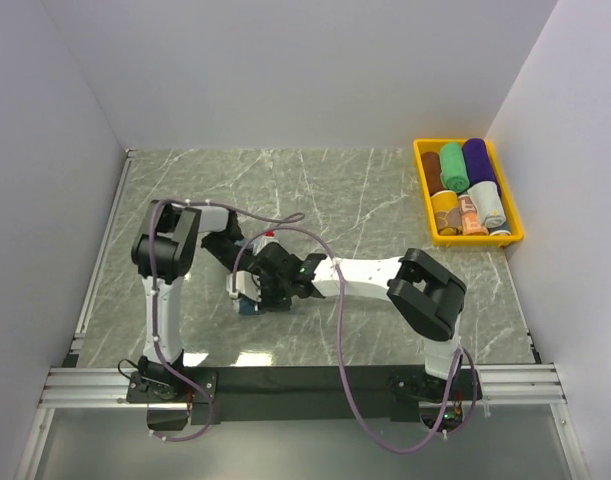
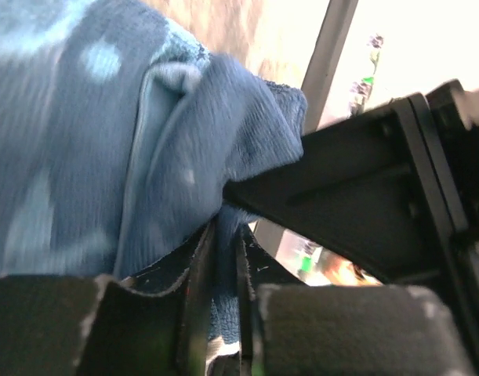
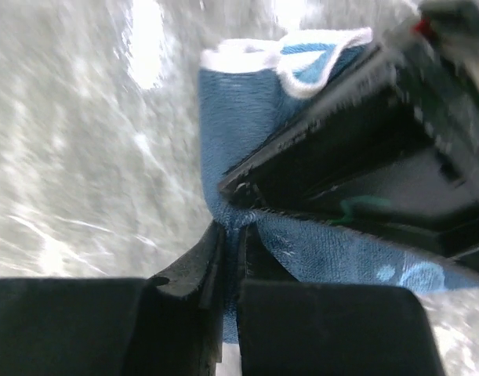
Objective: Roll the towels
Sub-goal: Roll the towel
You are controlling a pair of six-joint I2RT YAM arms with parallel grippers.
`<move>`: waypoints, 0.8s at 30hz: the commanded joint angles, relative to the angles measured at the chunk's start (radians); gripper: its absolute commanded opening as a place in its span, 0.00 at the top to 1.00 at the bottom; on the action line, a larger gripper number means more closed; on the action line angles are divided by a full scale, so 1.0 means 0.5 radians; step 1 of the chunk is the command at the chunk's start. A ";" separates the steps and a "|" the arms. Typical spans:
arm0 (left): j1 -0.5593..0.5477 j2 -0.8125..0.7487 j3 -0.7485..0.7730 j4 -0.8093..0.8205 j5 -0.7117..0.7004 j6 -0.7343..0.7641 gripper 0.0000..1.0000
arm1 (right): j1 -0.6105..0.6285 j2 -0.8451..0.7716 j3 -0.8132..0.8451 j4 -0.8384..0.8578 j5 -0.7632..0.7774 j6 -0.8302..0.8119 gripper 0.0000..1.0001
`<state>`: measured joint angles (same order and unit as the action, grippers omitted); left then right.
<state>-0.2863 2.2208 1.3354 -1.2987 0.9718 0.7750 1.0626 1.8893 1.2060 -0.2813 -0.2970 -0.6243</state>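
Note:
A blue towel with white print [image 1: 250, 301] lies bunched on the marble table between my two grippers. The left gripper [image 1: 243, 283] comes at it from the left and the right gripper [image 1: 272, 290] from the right, fingertips almost meeting. In the left wrist view the left gripper [image 2: 226, 239] is shut on a fold of the blue towel [image 2: 106, 141], and a black finger of the right gripper [image 2: 349, 211] sits close beside it. In the right wrist view the right gripper [image 3: 230, 235] is shut on a thin fold of the same towel [image 3: 239, 110], under the left gripper's black body [image 3: 357, 172].
A yellow bin [image 1: 475, 241] stands at the back right corner against the right wall. It holds several short rolled towels, among them green [image 1: 453, 165], purple [image 1: 477, 160], brown [image 1: 431, 170] and orange [image 1: 445, 210]. White walls enclose the table on three sides.

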 commanded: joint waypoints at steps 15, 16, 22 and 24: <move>1.149 -0.916 -0.556 0.253 0.051 0.628 0.58 | -0.217 0.467 0.410 -0.759 -0.939 0.635 1.00; 1.168 -1.071 -0.605 0.269 0.029 0.647 0.57 | -0.241 0.513 0.453 -0.799 -1.001 0.635 1.00; 1.125 -1.905 -0.986 0.621 -0.246 0.714 0.47 | -0.438 0.823 0.763 -1.075 -1.366 0.660 1.00; 0.990 -2.091 -1.118 0.756 -0.363 0.736 0.47 | -0.471 0.930 0.885 -1.191 -1.495 0.644 1.00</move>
<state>0.2684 1.2926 0.8398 -1.0393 0.8719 1.0702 0.8555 2.2566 1.5986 -0.7174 -0.9958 -0.2890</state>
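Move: The towel's near-end roll sits right at both hands. For the left gripper its middle is level with the fingertips and about 2 cm to the right; for the right gripper it is about 1 cm to the left, also level, with that gripper already shut on it. The table's near edge runs straight back from both hands, some 14 cm off and 3 cm lower. Open the left gripper to let go of the towel's roll and bring it about 14 cm left, forward at first and then back, climbing to some 7 cm while the fingers swing round to point down and right. Keep the right gripper pinched on the roll, draw it about 3 cm back towards the base, low over the table, and turn it some 55 degrees so its fingers aim back and down. ##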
